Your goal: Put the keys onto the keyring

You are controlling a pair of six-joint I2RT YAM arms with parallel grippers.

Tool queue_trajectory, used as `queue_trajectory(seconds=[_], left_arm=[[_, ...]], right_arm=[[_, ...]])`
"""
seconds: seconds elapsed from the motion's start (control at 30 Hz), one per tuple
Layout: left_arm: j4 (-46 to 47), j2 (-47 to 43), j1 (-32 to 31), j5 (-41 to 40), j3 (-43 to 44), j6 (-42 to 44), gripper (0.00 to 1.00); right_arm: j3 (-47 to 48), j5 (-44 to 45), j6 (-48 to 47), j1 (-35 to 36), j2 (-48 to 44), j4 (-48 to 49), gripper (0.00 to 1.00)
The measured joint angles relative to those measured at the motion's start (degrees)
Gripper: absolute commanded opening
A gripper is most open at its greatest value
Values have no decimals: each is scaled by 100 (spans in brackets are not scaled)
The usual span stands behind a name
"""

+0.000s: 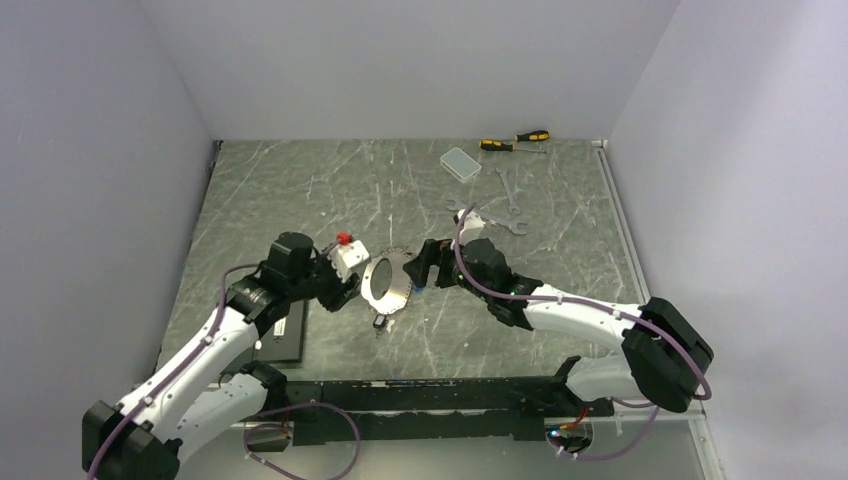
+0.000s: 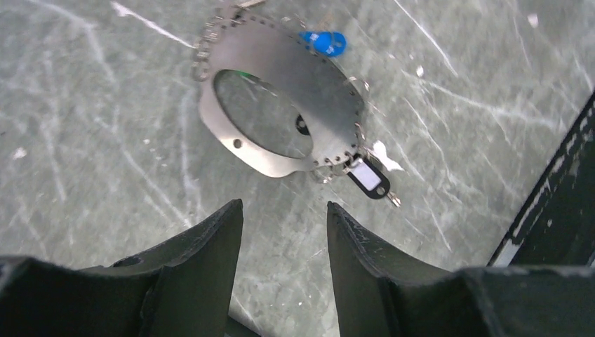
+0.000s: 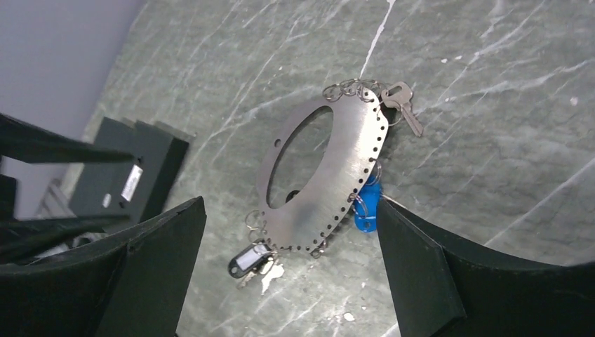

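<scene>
The keyring (image 1: pixel 388 283) is a flat silver crescent plate with a big oval hole and a row of small holes along its rim; it lies on the table between both grippers. Small wire rings hang from the rim. A black-tagged key (image 2: pixel 368 177) (image 3: pixel 247 260), a blue-tagged key (image 2: pixel 326 42) (image 3: pixel 366 207) and a plain silver key (image 3: pixel 403 102) sit at its edge. My left gripper (image 2: pixel 284 207) (image 1: pixel 350 290) is open and empty, just short of the plate. My right gripper (image 3: pixel 289 203) (image 1: pixel 418 270) stands wide open over the plate's other side, holding nothing.
Two silver wrenches (image 1: pixel 490 218) (image 1: pixel 508 190) lie behind the right arm. A clear plastic box (image 1: pixel 460 163) and two yellow-and-black screwdrivers (image 1: pixel 515 140) are at the back. A black block (image 1: pixel 283 335) (image 3: pixel 130 172) sits by the left arm.
</scene>
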Motion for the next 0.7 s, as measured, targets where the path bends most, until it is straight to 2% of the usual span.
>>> queue_trajectory(seconds=[0.2, 0.43, 0.7], left_arm=[[-52, 605, -260, 306, -225, 715, 52], [-57, 1187, -413, 520, -295, 1375, 51], [426, 2024, -483, 728, -304, 2339, 47]], right_arm=[[-85, -378, 695, -173, -9, -15, 94], [-741, -844, 898, -348, -393, 26, 95], [-1091, -1248, 909, -413, -846, 142, 95]])
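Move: The keyring plate lies about 4 cm ahead of the left hand, 8 cm to its right and 13 cm below. The black key tag sits some 4 cm back, 6 cm right of that hand; the blue tag about 3 cm ahead, 14 cm right, both equally low. From the right hand the keyring plate is roughly 3 cm ahead, 4 cm left and 12 cm down. Left hand sinks about 9 cm towards the keyring plate, turning clockwise, while the open right hand backs off 5 cm. ##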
